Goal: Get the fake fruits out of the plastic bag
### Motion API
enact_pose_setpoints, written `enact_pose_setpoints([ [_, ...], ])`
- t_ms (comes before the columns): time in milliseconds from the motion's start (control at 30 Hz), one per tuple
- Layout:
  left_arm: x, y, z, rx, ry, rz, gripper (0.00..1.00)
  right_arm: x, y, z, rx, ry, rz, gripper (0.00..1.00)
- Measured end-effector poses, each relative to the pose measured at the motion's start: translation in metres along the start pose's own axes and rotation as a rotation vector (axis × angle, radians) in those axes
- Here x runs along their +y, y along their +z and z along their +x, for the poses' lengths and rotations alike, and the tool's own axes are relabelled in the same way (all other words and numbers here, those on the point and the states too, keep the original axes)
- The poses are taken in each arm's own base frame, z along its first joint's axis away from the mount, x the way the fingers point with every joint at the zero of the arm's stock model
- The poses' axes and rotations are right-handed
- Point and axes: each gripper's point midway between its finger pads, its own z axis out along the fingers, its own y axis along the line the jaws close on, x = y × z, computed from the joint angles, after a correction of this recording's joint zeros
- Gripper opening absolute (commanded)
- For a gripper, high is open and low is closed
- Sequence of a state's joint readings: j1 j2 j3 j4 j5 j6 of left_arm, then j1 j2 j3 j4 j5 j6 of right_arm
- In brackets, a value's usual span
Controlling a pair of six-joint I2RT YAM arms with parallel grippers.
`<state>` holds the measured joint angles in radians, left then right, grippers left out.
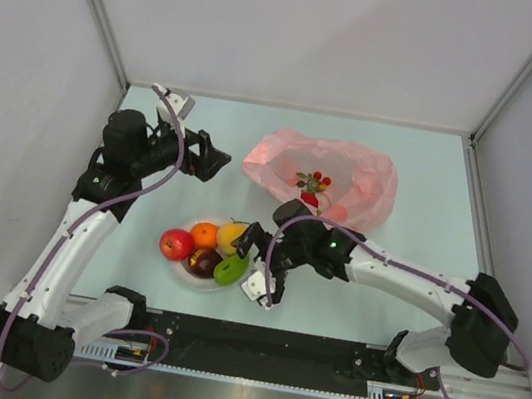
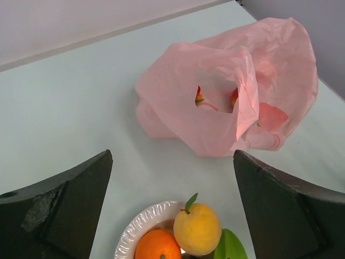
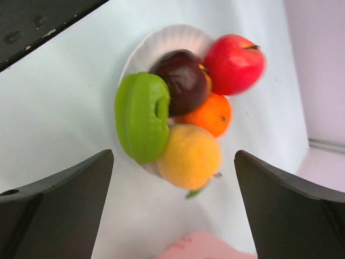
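The pink plastic bag (image 1: 323,173) lies crumpled at the back right of the table, with red berries with green leaves (image 1: 314,181) showing inside. It also shows in the left wrist view (image 2: 226,102), where red and orange fruit (image 2: 200,97) peeks through a gap. A red apple (image 1: 176,243), orange ball (image 1: 204,235), yellow-orange fruit (image 1: 231,236), dark purple fruit (image 1: 202,261) and green fruit (image 1: 229,272) sit on the white plate (image 1: 194,281). My left gripper (image 1: 210,158) is open and empty, left of the bag. My right gripper (image 1: 250,255) is open and empty, beside the plate's right edge.
The right wrist view shows the plate (image 3: 161,39) with the red apple (image 3: 233,62), dark purple fruit (image 3: 185,81), green fruit (image 3: 142,116) and yellow-orange fruit (image 3: 188,156). Walls enclose the table on three sides.
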<state>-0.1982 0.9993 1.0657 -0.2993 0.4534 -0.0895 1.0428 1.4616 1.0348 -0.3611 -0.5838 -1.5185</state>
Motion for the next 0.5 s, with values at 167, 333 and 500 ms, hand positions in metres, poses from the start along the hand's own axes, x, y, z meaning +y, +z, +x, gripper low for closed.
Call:
enact_pose_setpoints([
  [167, -0.010, 0.010, 0.012, 0.046, -0.008, 0.080, 1.00, -0.026, -0.065, -0.009, 0.047, 0.047, 0.150, 0.97],
  [333, -0.035, 0.022, 0.026, 0.113, 0.012, 0.204, 1.00, -0.043, -0.133, 0.007, 0.179, 0.184, 0.339, 0.83],
  [500, -0.062, 0.046, 0.021, 0.161, 0.056, 0.329, 1.00, -0.038, -0.171, 0.038, 0.283, 0.398, 0.454, 0.72],
])
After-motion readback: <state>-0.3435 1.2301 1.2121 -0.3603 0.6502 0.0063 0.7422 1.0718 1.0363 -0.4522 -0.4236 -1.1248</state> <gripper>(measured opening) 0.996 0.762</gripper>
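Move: The left hand hangs open beside the plastic bag: its left rim is about 10 cm ahead, 7 cm to the right and 22 cm below. The right hand is just above and beside the green pepper, which lies level with it, about 2 cm left and 10 cm down, the yellow fruit 7 cm ahead and 3 cm left. From the right hand, the red berries in the bag are some 24 cm ahead, 14 cm right and 12 cm down. The empty right hand leaves the green pepper on the plate, swinging about 12 cm to its right while rising about 11 cm and reaching some 8 cm forward towards the bag, turning clockwise some 35 degrees, its fingers closing in part from wide open. The left hand meanwhile sweeps about 8 cm right and sinks a couple of centimetres towards the bag's left rim, turning about 20 degrees clockwise with fingers wide open and no contact to be seen. ##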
